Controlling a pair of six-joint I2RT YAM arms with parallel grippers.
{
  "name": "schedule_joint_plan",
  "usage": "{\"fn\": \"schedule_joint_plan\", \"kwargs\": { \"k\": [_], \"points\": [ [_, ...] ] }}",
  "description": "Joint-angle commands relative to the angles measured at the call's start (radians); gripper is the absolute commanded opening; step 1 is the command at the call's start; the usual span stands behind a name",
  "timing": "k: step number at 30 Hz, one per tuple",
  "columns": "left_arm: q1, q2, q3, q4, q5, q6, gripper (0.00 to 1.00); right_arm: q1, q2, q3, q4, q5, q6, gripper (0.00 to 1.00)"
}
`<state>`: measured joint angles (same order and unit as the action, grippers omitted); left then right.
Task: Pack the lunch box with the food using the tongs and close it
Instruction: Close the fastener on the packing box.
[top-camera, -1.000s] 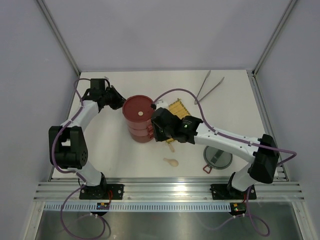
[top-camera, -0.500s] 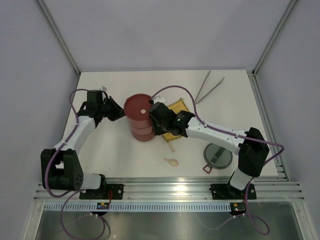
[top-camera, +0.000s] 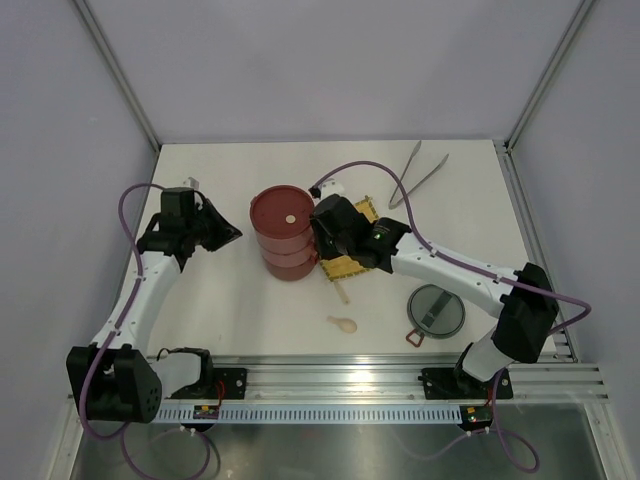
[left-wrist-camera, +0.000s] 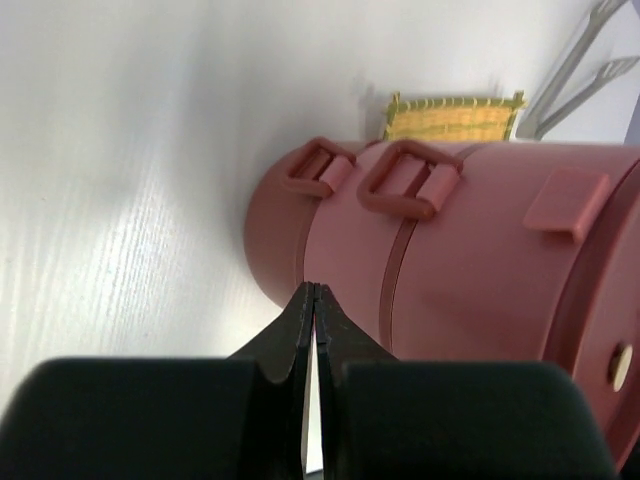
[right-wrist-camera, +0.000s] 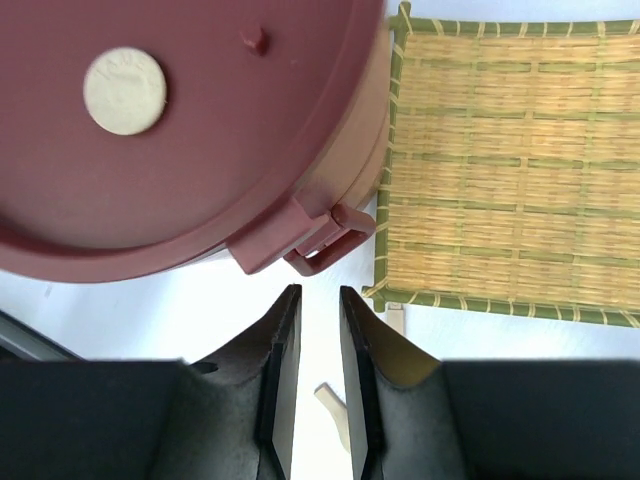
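The lunch box (top-camera: 284, 236) stands as a dark-red stack of tiers mid-table, with a flat red disc lid (right-wrist-camera: 190, 130) on top. My left gripper (top-camera: 234, 235) is shut and empty just left of the stack, its tips (left-wrist-camera: 314, 292) close to the lower tier (left-wrist-camera: 450, 270). My right gripper (top-camera: 320, 238) is on the stack's right side, open by a narrow gap (right-wrist-camera: 315, 297) just below a red clip (right-wrist-camera: 330, 242), holding nothing. The tongs (top-camera: 418, 172) lie at the back right. No food shows.
A yellow woven mat (right-wrist-camera: 500, 170) lies right of the stack, partly under my right arm. A grey see-through lid (top-camera: 436, 310) rests at the front right. A small cream spoon (top-camera: 342, 323) lies near the front, and another cream spoon's handle (top-camera: 344, 292) sticks out at the mat's near edge.
My left arm has swung out to the left and its gripper has moved toward the front along the stack's left side. My right gripper has shifted slightly back beside the stack. The stack has shifted slightly right and back.
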<state>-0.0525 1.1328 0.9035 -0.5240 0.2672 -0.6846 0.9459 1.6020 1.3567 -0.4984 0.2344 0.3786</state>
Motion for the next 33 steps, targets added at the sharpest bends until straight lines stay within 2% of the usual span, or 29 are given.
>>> {"fn": "schedule_joint_plan", "kwargs": {
  "k": [1, 6, 8, 13, 23, 27, 33],
  "points": [
    [0.011, 0.043, 0.086, 0.039, -0.077, 0.011, 0.02, -0.009, -0.057, -0.004, 0.02, 0.072, 0.058, 0.29],
    [0.022, 0.198, 0.167, 0.116, -0.076, -0.012, 0.02, -0.018, -0.013, 0.016, -0.003, 0.08, 0.101, 0.29],
    [0.032, 0.308, 0.207, 0.114, -0.014, -0.018, 0.01, -0.019, 0.009, 0.027, 0.001, 0.077, 0.097, 0.29],
    [0.016, 0.407, 0.261, 0.16, 0.055, -0.039, 0.0, -0.024, 0.055, 0.058, 0.003, 0.057, 0.082, 0.29],
    [-0.09, 0.319, 0.189, 0.183, 0.07, -0.023, 0.0, -0.027, 0.19, 0.215, 0.02, -0.007, 0.026, 0.28],
    [-0.069, 0.254, 0.169, 0.087, -0.024, 0.005, 0.0, -0.039, 0.196, 0.236, 0.011, -0.017, 0.013, 0.28],
    [0.017, 0.177, 0.153, 0.022, -0.032, 0.032, 0.02, -0.058, 0.187, 0.219, 0.003, -0.033, 0.002, 0.28]
  ]
}}
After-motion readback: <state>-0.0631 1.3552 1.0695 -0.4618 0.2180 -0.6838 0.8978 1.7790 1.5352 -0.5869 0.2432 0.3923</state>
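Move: The right hand's fastener, on the near-right rim of the lunch box, is about 2 cm ahead, 3 cm left and 1 cm above it; the box's lid centre stands 4 cm ahead and 8 cm left. Some 15 cm lower, the bamboo mat is roughly 11 cm ahead and 5 cm right, the wooden spoon 9 cm back and 3 cm right. From the left hand, the left fastener is about 6 cm ahead, 4 cm right and 3 cm higher. Forward and down beside the lunch box's left side goes the shut left hand, some 9 cm out and dipping about 4, then edging right towards the box before drawing partly back and rising. After a slight lift, the right hand sinks and eases forward about 3.5 cm, fingers still part open, bringing its left finger against the right fastener. ##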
